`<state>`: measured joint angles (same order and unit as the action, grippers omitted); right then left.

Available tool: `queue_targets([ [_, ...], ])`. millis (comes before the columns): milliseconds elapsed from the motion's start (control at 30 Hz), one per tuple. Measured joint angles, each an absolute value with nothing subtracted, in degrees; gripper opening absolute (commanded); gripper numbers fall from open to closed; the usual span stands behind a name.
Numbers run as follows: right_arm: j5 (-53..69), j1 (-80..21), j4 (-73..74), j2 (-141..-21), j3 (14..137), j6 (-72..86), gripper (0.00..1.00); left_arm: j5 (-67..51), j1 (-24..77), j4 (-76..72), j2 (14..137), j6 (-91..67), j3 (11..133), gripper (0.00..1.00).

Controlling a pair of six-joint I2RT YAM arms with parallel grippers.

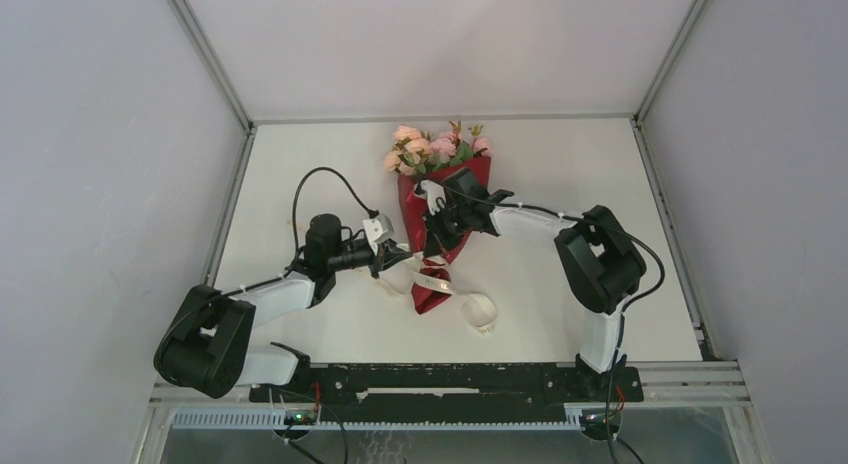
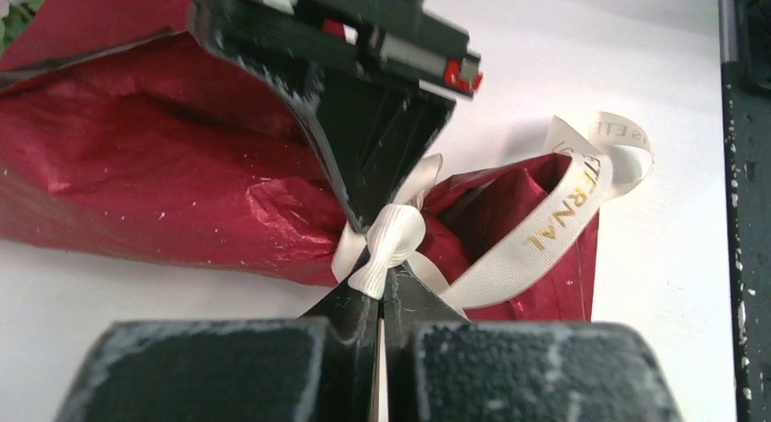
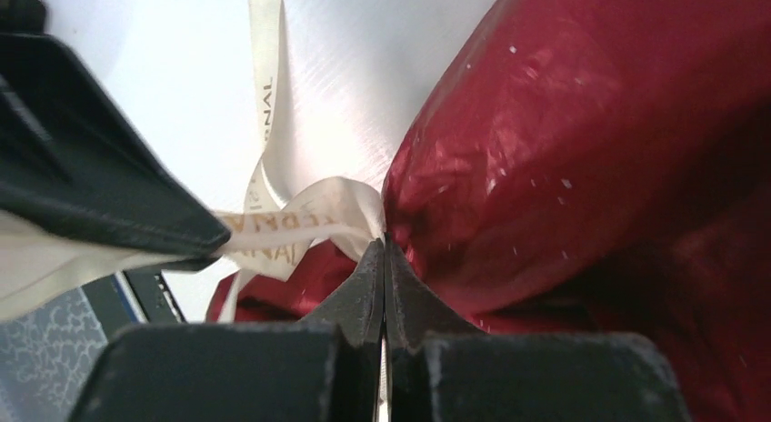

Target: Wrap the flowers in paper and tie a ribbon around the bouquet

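Observation:
The bouquet [image 1: 443, 219] lies on the white table, its pink flowers [image 1: 432, 147] pointing to the far side and the red paper [image 2: 136, 158] tapering toward me. A cream ribbon [image 2: 393, 236] with gold letters is cinched around the cone's narrow neck, and a loose end [image 1: 480, 314] trails to the right. My left gripper [image 2: 383, 278] is shut on the ribbon just at the knot. From the other side, my right gripper [image 3: 384, 245] is shut with its tips on the ribbon [image 3: 305, 224] where it meets the paper [image 3: 582, 140]. The two grippers face each other across the knot.
Metal frame rails [image 1: 225, 84] and grey walls bound the table on the left, right and back. A black rail [image 1: 440, 379] runs along the near edge by the arm bases. A loop of ribbon [image 2: 618, 145] lies on the table beyond the cone's tip.

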<state>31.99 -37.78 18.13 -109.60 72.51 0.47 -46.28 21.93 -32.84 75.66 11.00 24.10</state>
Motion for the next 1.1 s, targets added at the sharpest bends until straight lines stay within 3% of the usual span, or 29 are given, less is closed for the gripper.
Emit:
queue_targets([
  [467,35.3,-34.1,15.2,-99.1,65.8,5.0,0.0,-51.0,21.9,-26.5,75.8,31.6,24.4,0.0],
  [833,36.5,-33.4,12.6,-99.0,62.7,7.2,0.0,-29.0,21.9,-30.6,78.4,-2.0,26.0,0.06],
  [900,36.6,-33.4,12.2,-99.0,62.6,7.5,0.0,-24.9,21.9,-30.8,79.4,-8.2,26.3,0.1],
  [1100,37.2,-33.4,10.9,-99.0,62.6,8.3,0.0,-16.2,21.9,-30.4,82.7,-18.7,26.4,0.57],
])
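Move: Both closed hands hold ribbon by the ribbon knot on the wrapped bouquet's neck; it lies about 4 cm right of the left hand, 1 cm back and 4 below. From the right hand the knot is some 2 cm below and 1 cm back. The ribbon's loose coil lies about 10 cm right of that hand, 11 back and 4 lower; the paper's bottom end is roughly 8 cm back, level sideways, 3 below. Left goes about 6 cm forward, down and left, turning counter-clockwise, opening; right lifts its still-pinched ribbon 4 cm. ##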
